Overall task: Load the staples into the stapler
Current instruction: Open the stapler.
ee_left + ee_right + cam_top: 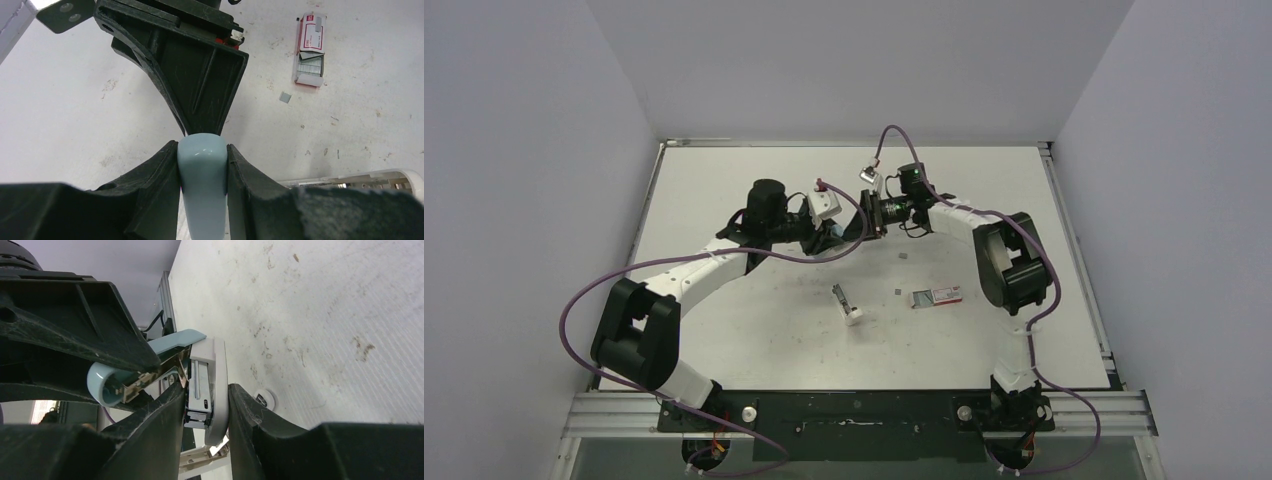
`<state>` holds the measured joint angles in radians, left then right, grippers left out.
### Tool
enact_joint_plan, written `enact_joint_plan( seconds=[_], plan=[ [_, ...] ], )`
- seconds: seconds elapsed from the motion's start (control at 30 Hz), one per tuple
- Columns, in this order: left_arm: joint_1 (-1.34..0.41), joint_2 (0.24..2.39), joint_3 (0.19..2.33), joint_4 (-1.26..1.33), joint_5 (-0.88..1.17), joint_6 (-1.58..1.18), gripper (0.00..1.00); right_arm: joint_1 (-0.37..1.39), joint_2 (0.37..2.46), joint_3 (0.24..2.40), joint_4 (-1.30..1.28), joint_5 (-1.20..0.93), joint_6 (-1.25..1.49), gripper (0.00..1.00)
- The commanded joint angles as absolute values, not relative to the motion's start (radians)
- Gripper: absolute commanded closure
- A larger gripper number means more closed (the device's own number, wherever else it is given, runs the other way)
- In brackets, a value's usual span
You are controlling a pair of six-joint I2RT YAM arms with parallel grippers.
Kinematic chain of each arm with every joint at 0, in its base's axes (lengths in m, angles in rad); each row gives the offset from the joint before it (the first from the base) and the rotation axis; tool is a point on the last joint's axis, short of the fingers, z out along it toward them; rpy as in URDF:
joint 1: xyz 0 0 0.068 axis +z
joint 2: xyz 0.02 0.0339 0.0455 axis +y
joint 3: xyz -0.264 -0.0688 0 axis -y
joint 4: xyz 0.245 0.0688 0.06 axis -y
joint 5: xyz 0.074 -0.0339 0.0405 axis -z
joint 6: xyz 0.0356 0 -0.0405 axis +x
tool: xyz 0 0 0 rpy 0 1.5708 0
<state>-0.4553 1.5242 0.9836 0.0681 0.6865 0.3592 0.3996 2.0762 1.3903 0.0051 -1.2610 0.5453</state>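
Observation:
The stapler (833,236) is held above the back middle of the table between both grippers. My left gripper (202,150) is shut on its light blue top cover (202,185), with both pads pressed on its sides. From the opposite side my right gripper (206,390) is shut on the stapler's white base and shiny metal channel (202,390), and the blue cover (175,342) swings away from them. The staples (310,64) show as grey strips inside their open red-and-white box (937,296), which lies flat on the table right of centre.
A loose white-and-metal part (847,306) lies on the table in front of the grippers. Two small grey staple pieces (896,292) (909,255) rest near the box. Grey walls stand around the table, and a metal rail runs along its right edge (1074,250).

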Motion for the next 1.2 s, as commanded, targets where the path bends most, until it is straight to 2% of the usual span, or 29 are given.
enact_joint_plan(
  seconds=[0.0,0.3,0.4,0.53,0.67,0.87,1.0,1.17],
  plan=[
    [-0.441,1.471,1.004,0.101,0.694,0.325,1.0,0.331,2.035,1.438,-0.147,-1.113,0.403,0.95],
    [-0.494,1.516,1.106,0.046,0.531,0.179,1.0,0.33,1.958,1.484,-0.23,-0.968,0.355,0.95],
    [-0.515,1.559,1.179,0.04,0.515,0.065,0.89,0.344,1.922,1.477,-0.231,-0.9,0.344,0.95],
    [-0.547,1.606,1.271,0.002,0.381,-0.081,0.79,0.378,1.854,1.487,-0.244,-0.757,0.313,0.95],
    [-0.58,1.667,1.408,-0.106,0.216,-0.151,0.73,0.405,1.822,1.517,-0.258,-0.622,0.334,0.95],
    [-0.586,1.757,1.569,-0.211,0.076,-0.265,0.66,0.43,1.809,1.537,-0.273,-0.54,0.402,0.95],
    [-0.586,1.76,1.57,-0.192,0.09,-0.309,0.6,0.432,1.817,1.538,-0.286,-0.522,0.407,0.95],
    [-0.579,1.722,1.502,-0.08,0.281,-0.285,0.42,0.418,1.83,1.526,-0.264,-0.608,0.381,0.95]
  ],
)
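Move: The blue stapler is already between my two hands, its blue lever end in my left fingers with its middle about 2 cm to that hand's right; my right fingers grip its white part, with the middle some 2 cm to their left. About 11 cm back from the left hand, 2 cm right and 15 cm below lies the white stapler; the staple box is 9 cm back, some 21 cm right, equally low. I carry the blue stapler forward between both hands, about 8 cm, rising some 5 cm and drifting right. The right hand draws right first, then goes forward and up and sinks a little at the end. My hands turn against each other, left counter-clockwise and right clockwise by about 30 degrees, fingertips tipping down; my right keeps its pinch, and at the end my left fingers open and let go of the lever. ##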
